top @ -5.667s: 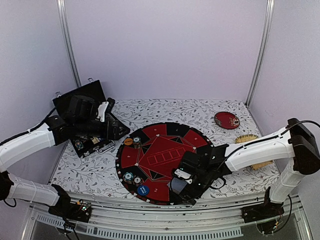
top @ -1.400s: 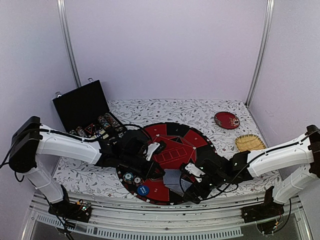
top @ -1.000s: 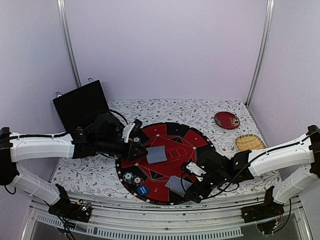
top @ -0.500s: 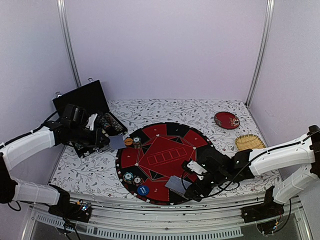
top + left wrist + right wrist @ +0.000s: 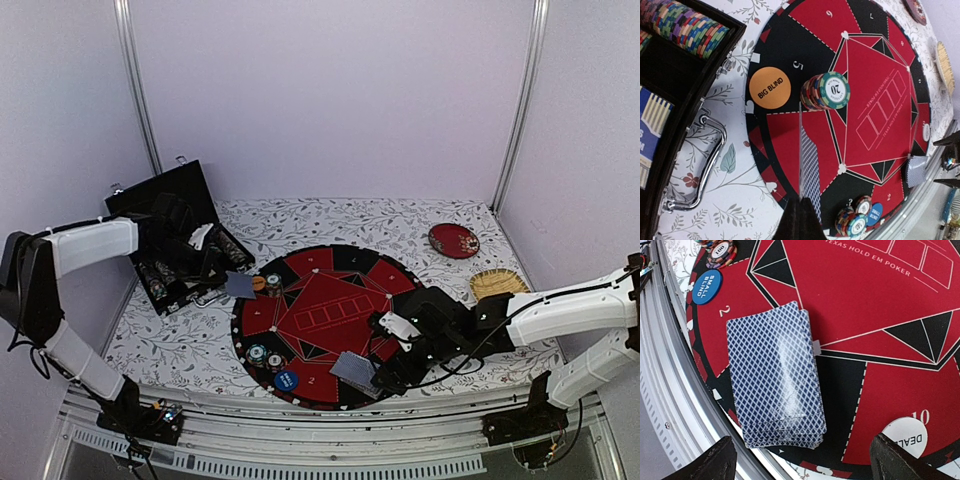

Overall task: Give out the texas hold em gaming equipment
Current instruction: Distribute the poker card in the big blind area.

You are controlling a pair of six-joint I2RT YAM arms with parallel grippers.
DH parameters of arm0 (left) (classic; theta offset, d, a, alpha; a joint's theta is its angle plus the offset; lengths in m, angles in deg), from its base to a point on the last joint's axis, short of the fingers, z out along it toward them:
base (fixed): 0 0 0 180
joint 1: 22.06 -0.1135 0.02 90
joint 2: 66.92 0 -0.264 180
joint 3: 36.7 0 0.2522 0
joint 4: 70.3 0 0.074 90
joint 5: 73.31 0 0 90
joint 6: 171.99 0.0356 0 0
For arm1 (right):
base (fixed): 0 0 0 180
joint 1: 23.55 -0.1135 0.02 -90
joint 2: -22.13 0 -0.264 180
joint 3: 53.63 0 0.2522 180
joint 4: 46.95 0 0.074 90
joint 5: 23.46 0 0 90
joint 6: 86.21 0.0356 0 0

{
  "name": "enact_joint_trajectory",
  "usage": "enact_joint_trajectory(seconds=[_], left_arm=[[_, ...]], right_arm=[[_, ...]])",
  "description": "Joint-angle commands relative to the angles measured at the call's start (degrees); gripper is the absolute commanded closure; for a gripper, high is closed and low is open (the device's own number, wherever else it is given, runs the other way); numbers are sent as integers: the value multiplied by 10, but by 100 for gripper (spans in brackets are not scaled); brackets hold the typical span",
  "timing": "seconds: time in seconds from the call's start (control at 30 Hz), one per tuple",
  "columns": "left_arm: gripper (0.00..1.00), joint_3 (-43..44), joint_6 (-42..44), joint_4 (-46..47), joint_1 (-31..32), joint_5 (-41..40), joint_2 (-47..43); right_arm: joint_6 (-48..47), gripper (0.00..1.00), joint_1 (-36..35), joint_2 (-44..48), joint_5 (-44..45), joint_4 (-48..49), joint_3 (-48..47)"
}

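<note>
My left gripper [image 5: 214,274] is shut on one blue-backed playing card [image 5: 239,285], held edge-on over the left rim of the round red and black poker mat [image 5: 330,300]. In the left wrist view the card [image 5: 809,162] rises from the gripper [image 5: 800,216], below the orange big blind disc [image 5: 770,88] and a chip stack [image 5: 826,91]. My right gripper [image 5: 386,373] is open over the card stack [image 5: 352,370]. The stack [image 5: 775,375] lies fanned between the wide-open right gripper [image 5: 800,452]. The blue small blind disc [image 5: 706,286] and the white dealer disc [image 5: 904,432] lie nearby.
An open black case [image 5: 170,225] with rows of chips [image 5: 685,30] stands at the left. A dark red plate [image 5: 453,240] and a straw mat [image 5: 498,285] sit at the right. More chip stacks [image 5: 265,357] stand by the mat's front left rim, near the table's metal front rail [image 5: 660,390].
My left gripper has carried the card from the mat's middle leftward to its left rim by the case. My right gripper has stayed open over the card stack, shifting only slightly.
</note>
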Motion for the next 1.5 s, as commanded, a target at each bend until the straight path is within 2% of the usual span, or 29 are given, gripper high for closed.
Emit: enact_joint_trajectory(seconds=[0.0,0.13,0.3,0.43,0.67,0.93,1.1,1.47], left_arm=[[100,35,38,-20,-6,-11,28],[100,90,63,-43,-6,-41,54],[100,206,108,-63,-6,-50,99],[100,297,159,-96,0,-37,165],[100,402,251,-144,17,-27,279],[100,486,321,-167,30,13,376],[100,496,356,-166,36,23,409],[100,540,404,-124,89,-120,483]], right_arm=[[-16,5,11,9,-4,-13,-3],[-18,5,13,8,-4,-18,-13],[-26,5,18,-1,-5,-25,-24],[-29,5,23,-9,-8,-25,-28],[-33,5,29,-26,-15,-30,-34],[-36,5,33,-35,-19,-36,-42],[-32,5,35,-34,-19,-39,-42],[-30,5,35,-31,-17,-49,-45]])
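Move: The poker card is already pinched in my left hand. The black number-5 big blind area lies about 13 cm ahead of that hand, 10 cm to its right and 11 cm below. The orange big blind button is roughly 10 cm ahead and 6 cm right, the chip stack about 9 cm ahead and 9 cm right; the open chip case is centred some 10 cm ahead and 9 cm left. From my right hand the area lies about 27 cm ahead and 23 cm left, 6 cm below. I keep the card pinched and carry it in an arc with my left hand, forward about 15 cm and rising some 6 cm at first. Then I sink it about 12 cm while easing some 6 cm right, turning the wrist clockwise by roughly 35 degrees so the card swings out over the number-5 and number-6 fields. ##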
